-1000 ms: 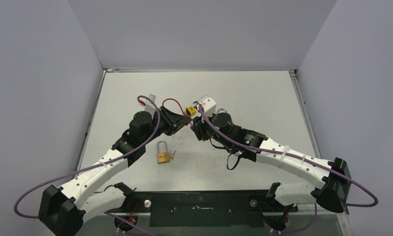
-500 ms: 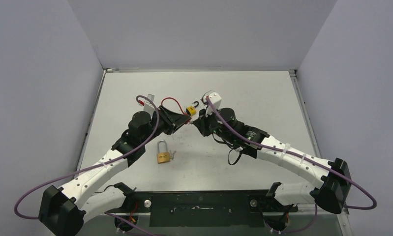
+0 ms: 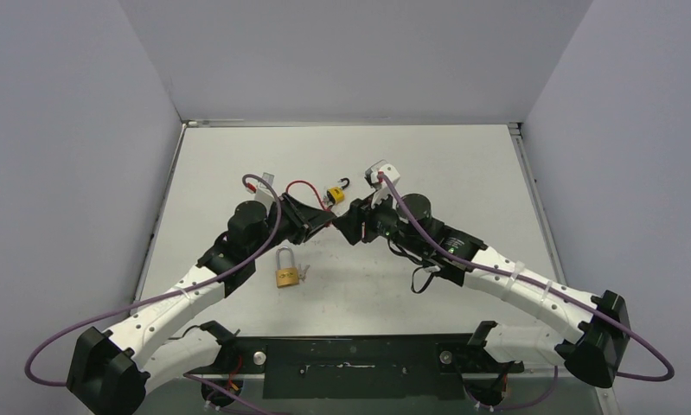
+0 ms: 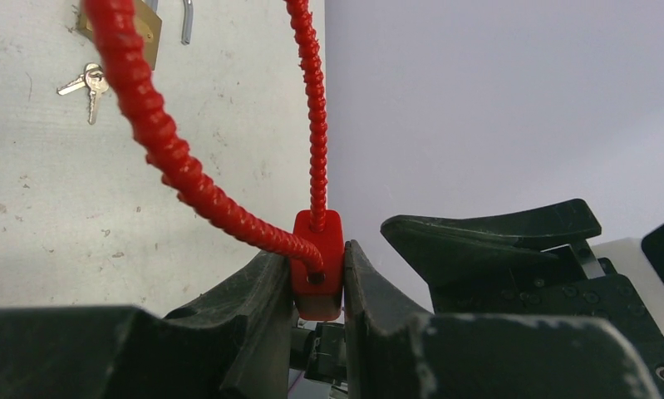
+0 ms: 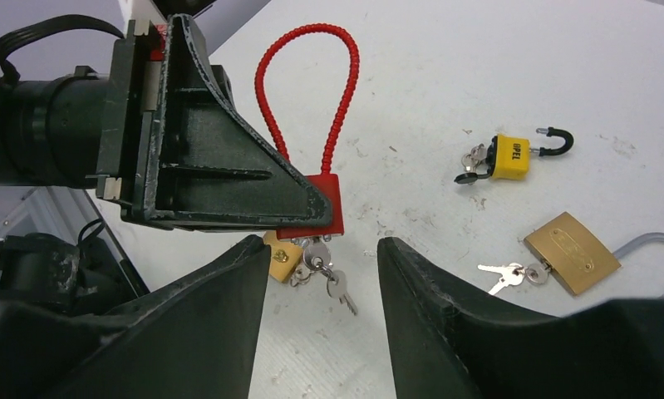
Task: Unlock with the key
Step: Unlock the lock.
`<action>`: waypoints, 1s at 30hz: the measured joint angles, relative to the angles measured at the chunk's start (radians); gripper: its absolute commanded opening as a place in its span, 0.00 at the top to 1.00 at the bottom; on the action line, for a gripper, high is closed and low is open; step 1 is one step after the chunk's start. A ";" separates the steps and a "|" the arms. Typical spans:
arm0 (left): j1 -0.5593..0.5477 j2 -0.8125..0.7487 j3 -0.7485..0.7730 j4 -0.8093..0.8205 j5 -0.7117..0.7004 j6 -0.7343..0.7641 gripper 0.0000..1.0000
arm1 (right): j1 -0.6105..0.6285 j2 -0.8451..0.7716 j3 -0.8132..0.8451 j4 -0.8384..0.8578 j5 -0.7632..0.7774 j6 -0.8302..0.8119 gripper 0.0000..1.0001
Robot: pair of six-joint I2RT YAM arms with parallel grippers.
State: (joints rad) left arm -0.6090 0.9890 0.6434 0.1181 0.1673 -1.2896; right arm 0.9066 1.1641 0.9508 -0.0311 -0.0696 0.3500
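My left gripper [image 4: 318,287] is shut on the red body of a cable lock [image 4: 318,253], and the lock's red cable loop [image 5: 307,75] arches away from it. A silver key [image 5: 314,253] sticks out of the lock's underside, with a second key [image 5: 338,289] dangling from its ring. My right gripper [image 5: 322,243] is open, its fingertips on either side of the hanging keys and touching nothing. In the top view the two grippers meet nose to nose at mid-table [image 3: 335,223].
A brass padlock [image 3: 285,272] with keys lies on the table [image 3: 463,164] below the left wrist. A yellow padlock [image 5: 511,156] with a black shackle lies beyond. Another brass padlock [image 5: 571,252] with keys [image 5: 507,273] lies at the right. Grey walls enclose the table.
The right wrist has shifted slightly right and rolled, backing a little off the left gripper. The left arm has barely moved and still holds the red lock.
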 measured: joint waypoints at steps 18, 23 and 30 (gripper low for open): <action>0.002 -0.014 0.000 -0.014 -0.006 -0.006 1.00 | 0.084 0.074 0.025 -0.090 0.077 -0.117 0.66; 0.002 -0.014 0.000 -0.013 -0.006 -0.008 1.00 | 0.084 0.074 0.033 -0.084 0.117 -0.117 0.68; 0.003 -0.017 0.000 -0.009 -0.006 -0.009 1.00 | 0.091 0.089 0.051 -0.079 0.139 -0.113 0.75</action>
State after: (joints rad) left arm -0.6056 0.9722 0.6434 0.1089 0.1612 -1.2984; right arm 0.9974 1.2526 1.0016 -0.1101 0.0692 0.2367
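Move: The key in the red cable lock, which the left gripper holds, lies some 3 cm below the right hand and 2 cm to its left, neither ahead nor back. Down on the table, about 15 cm below the right hand, the yellow padlock is roughly 9 cm straight ahead and the open brass padlock 5 cm ahead and 9 cm right. From the left hand the key is about 2 cm back and 2 cm right, at its height. Ease the open right gripper back 1–2 cm, then swing it down and forward again, slightly left, tipping the fingers about 10 degrees further down, and come up a touch to finish about 3 cm lower. Narrow the fingers on the way until they straddle the key's head without closing on it, while the left gripper keeps the red lock pinched in place. ##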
